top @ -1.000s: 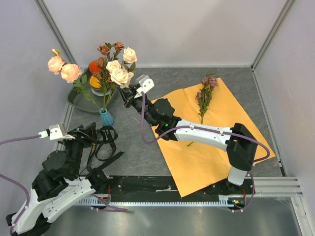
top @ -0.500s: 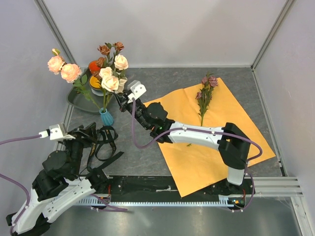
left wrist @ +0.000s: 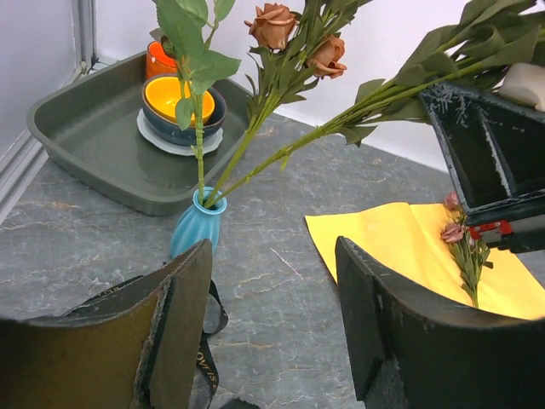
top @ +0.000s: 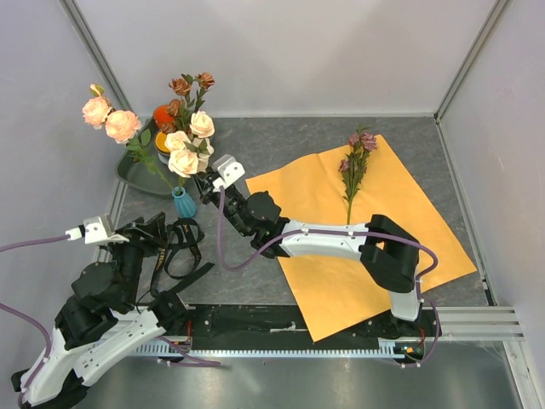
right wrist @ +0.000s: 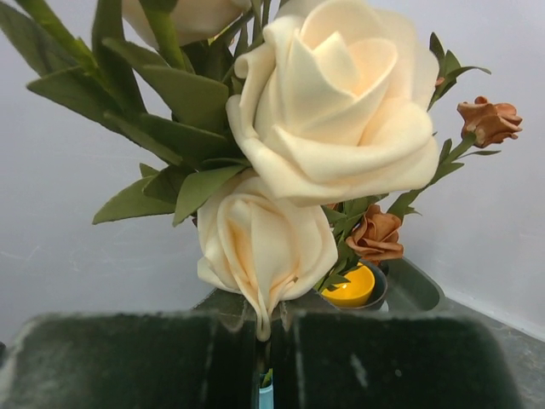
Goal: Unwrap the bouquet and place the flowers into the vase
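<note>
The teal vase (top: 183, 203) (left wrist: 196, 227) stands left of centre and holds the peach-pink roses (top: 111, 119) and the rust-brown roses (top: 189, 84) (left wrist: 274, 24). My right gripper (top: 204, 181) (right wrist: 266, 358) is shut on the stem of the cream-white roses (top: 184, 153) (right wrist: 332, 111), just above and right of the vase. That stem (left wrist: 341, 128) slants down to the vase mouth. The mauve cluster (top: 354, 164) (left wrist: 464, 251) lies on the flat orange paper (top: 383, 239). My left gripper (top: 155, 232) (left wrist: 272, 315) is open and empty, near the vase's front.
A dark green tray (top: 129, 175) (left wrist: 85, 145) with stacked orange and yellow bowls (left wrist: 179, 100) sits behind the vase. The black ribbon (top: 180, 243) lies loose on the table between the vase and my left arm. White walls enclose the table at the back and both sides.
My right gripper has carried the cream-white roses leftward from beside the paper to over the vase. The left arm has stayed still.
</note>
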`<action>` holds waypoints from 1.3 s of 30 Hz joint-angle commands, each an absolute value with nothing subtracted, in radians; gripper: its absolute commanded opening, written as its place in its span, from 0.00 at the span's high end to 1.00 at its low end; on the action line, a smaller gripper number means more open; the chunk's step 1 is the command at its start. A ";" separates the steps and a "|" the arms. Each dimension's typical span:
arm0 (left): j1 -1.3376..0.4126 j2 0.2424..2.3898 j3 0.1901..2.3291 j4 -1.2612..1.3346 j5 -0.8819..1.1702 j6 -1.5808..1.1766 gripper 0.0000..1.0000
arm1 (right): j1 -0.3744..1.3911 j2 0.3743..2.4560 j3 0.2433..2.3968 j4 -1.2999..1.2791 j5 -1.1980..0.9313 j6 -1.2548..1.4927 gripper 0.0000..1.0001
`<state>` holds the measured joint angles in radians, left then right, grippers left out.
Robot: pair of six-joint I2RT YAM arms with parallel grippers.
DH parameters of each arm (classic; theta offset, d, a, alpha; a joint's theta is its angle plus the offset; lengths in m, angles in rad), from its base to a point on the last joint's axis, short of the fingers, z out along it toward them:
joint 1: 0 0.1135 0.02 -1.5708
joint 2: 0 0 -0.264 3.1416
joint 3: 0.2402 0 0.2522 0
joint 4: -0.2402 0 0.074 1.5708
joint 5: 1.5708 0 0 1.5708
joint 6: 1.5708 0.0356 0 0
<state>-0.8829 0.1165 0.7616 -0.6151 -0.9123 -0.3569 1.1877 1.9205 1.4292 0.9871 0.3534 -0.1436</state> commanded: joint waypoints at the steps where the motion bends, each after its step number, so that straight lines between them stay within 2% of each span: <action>1: -0.877 0.101 0.755 -0.601 -0.927 -0.357 0.34 | 1.204 1.944 1.407 1.091 0.385 -0.181 1.00; 14: -0.874 0.104 0.752 -0.601 -0.919 -0.357 0.34 | 1.215 2.002 1.364 1.230 0.452 -0.180 1.00; 30: -0.868 0.109 0.750 -0.600 -0.916 -0.357 0.34 | 1.218 2.066 1.422 1.204 0.453 -0.167 1.00; 39: -0.868 0.107 0.749 -0.601 -0.916 -0.357 0.34 | 1.220 2.109 1.479 1.155 0.448 -0.163 0.94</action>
<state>-0.8742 0.1097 0.7517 -0.6155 -0.9100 -0.3569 1.2106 2.0853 1.4193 1.1561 0.4469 -0.1753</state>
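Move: The right hand grips the cream roses just below their heads, their stems already in the mouth of the vase; the vase stands about 8 cm ahead of this hand, 10 cm to its left and 27 cm below. The black ribbon lies some 14 cm nearer the base than the vase, and the yellow bowl about 24 cm beyond the vase and 8 cm farther left. From the idle left hand the vase is roughly 16 cm ahead, 4 cm left and 22 cm below. Down goes the right hand, about 6.5 cm at a steady pace, easing off as it drifts a little left and forward towards the vase. The wrist hardly turns, and the shut fingers keep their pinch on the cream roses, feeding the stems down into the vase's mouth. ##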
